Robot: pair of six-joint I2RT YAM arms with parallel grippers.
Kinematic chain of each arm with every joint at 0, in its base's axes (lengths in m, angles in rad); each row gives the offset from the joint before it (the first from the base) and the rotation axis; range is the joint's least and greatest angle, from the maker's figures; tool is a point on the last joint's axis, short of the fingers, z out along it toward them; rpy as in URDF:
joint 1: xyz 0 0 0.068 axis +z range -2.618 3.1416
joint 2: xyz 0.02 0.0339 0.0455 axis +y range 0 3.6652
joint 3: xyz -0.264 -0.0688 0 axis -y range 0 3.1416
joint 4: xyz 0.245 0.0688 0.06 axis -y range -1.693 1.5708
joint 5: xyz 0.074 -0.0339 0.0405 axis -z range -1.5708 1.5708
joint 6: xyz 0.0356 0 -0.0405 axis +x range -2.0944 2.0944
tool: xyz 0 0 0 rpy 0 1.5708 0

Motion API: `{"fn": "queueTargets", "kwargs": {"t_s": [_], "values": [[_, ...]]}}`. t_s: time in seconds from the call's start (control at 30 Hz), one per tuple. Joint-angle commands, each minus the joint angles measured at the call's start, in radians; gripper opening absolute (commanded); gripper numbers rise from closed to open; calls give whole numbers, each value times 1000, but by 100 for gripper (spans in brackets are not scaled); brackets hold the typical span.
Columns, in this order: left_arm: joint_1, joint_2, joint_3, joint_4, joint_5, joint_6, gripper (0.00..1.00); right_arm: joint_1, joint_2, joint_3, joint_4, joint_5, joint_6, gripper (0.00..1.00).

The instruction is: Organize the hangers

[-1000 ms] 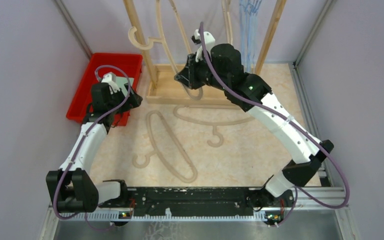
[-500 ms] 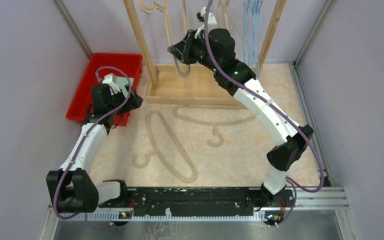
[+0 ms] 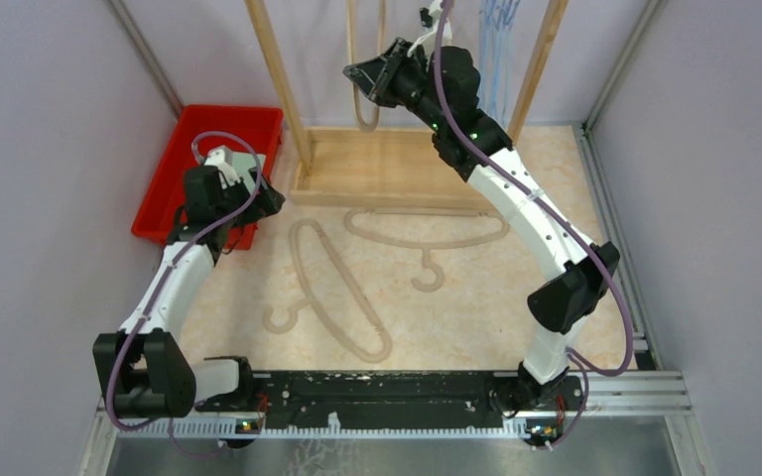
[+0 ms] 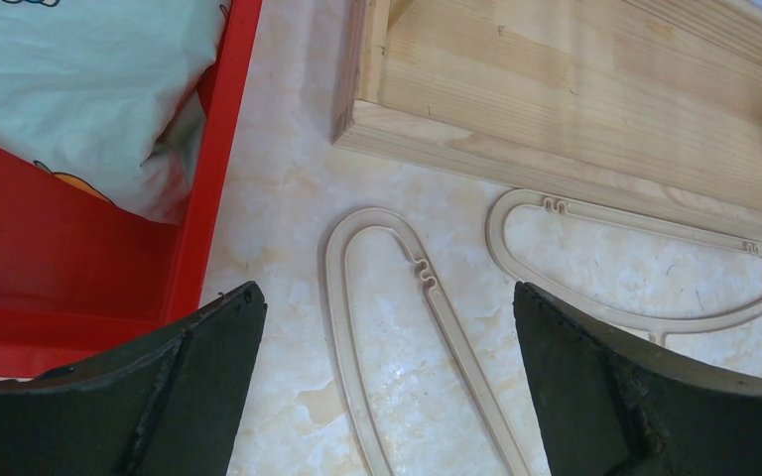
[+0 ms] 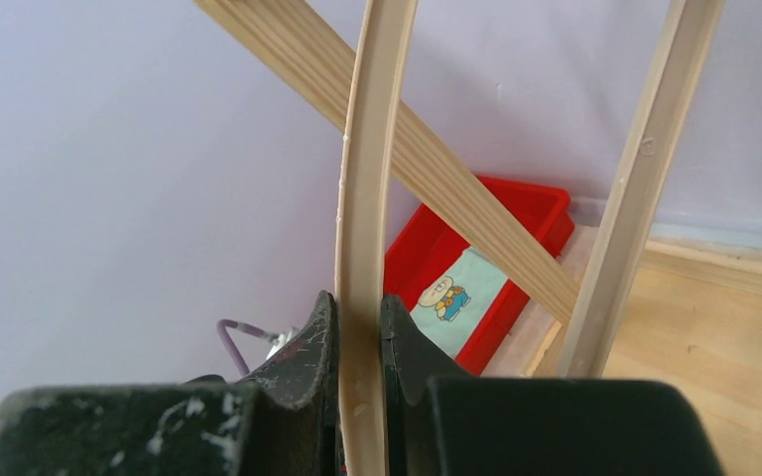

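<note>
My right gripper (image 3: 369, 79) is raised high inside the wooden rack, shut on a beige hanger (image 3: 365, 117) that hangs upright from it. In the right wrist view the fingers (image 5: 319, 327) pinch one arm of that hanger (image 5: 372, 149). Its top runs out of view. Two more beige hangers lie flat on the table, one at centre left (image 3: 332, 288) and one nearer the rack (image 3: 427, 236). Light-blue wire hangers (image 3: 496, 30) hang at the rack's right. My left gripper (image 3: 243, 203) hovers open by the red bin. To its right lie the left hanger (image 4: 435, 293) and the second one (image 4: 655, 224).
The rack has two slanted posts (image 3: 276, 79) and a shallow wooden base tray (image 3: 387, 174). A red bin (image 3: 213, 129) with a pale printed cloth (image 4: 79, 89) stands at the back left. Grey walls close in both sides.
The right arm has lifted the held hanger higher and further back into the rack, so its hook has left the top of the view. The left arm has not moved.
</note>
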Motion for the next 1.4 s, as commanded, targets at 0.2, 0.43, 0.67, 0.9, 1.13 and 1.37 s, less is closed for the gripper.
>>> {"fn": "queueTargets", "kwargs": {"t_s": [0.2,0.43,0.67,0.9,1.13,1.37], "values": [[5,28,7,35,29,14,100,-61,-100,-185,111,128,121,0],[5,43,18,31,43,13,100,-129,-158,-240,84,90,239,0],[4,50,21,32,50,11,100,-148,-194,-255,22,131,277,0],[5,36,3,33,58,1,100,-156,-217,-297,-21,120,290,7],[4,15,-13,32,55,-5,100,-156,-248,-303,-34,124,251,63],[4,4,-26,35,53,-9,100,-154,-272,-249,-77,75,172,79]]}}
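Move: My right hand already grips a beige hanger, its hook upward. The middle of the rack's rail, where the hanger goes, lies about 9 cm ahead, 6 cm to the right and some 12 cm above. The beige hangers already hung are roughly 9 cm ahead and 14 cm right, the blue bunch 9 cm ahead and 22 cm right, both near hand height. From my left hand the rail's middle is about 12 cm ahead, 26 cm right and 41 cm up. I lower the held hanger about 5 cm with my right hand while easing it a little forward, to set its hook on the rail, then carry it some 9 cm right towards the beige hangers already hung. My wrist turns about 15 degrees clockwise and tips down by about as much. At the end I open the fingers well and let go, sinking slightly more. ##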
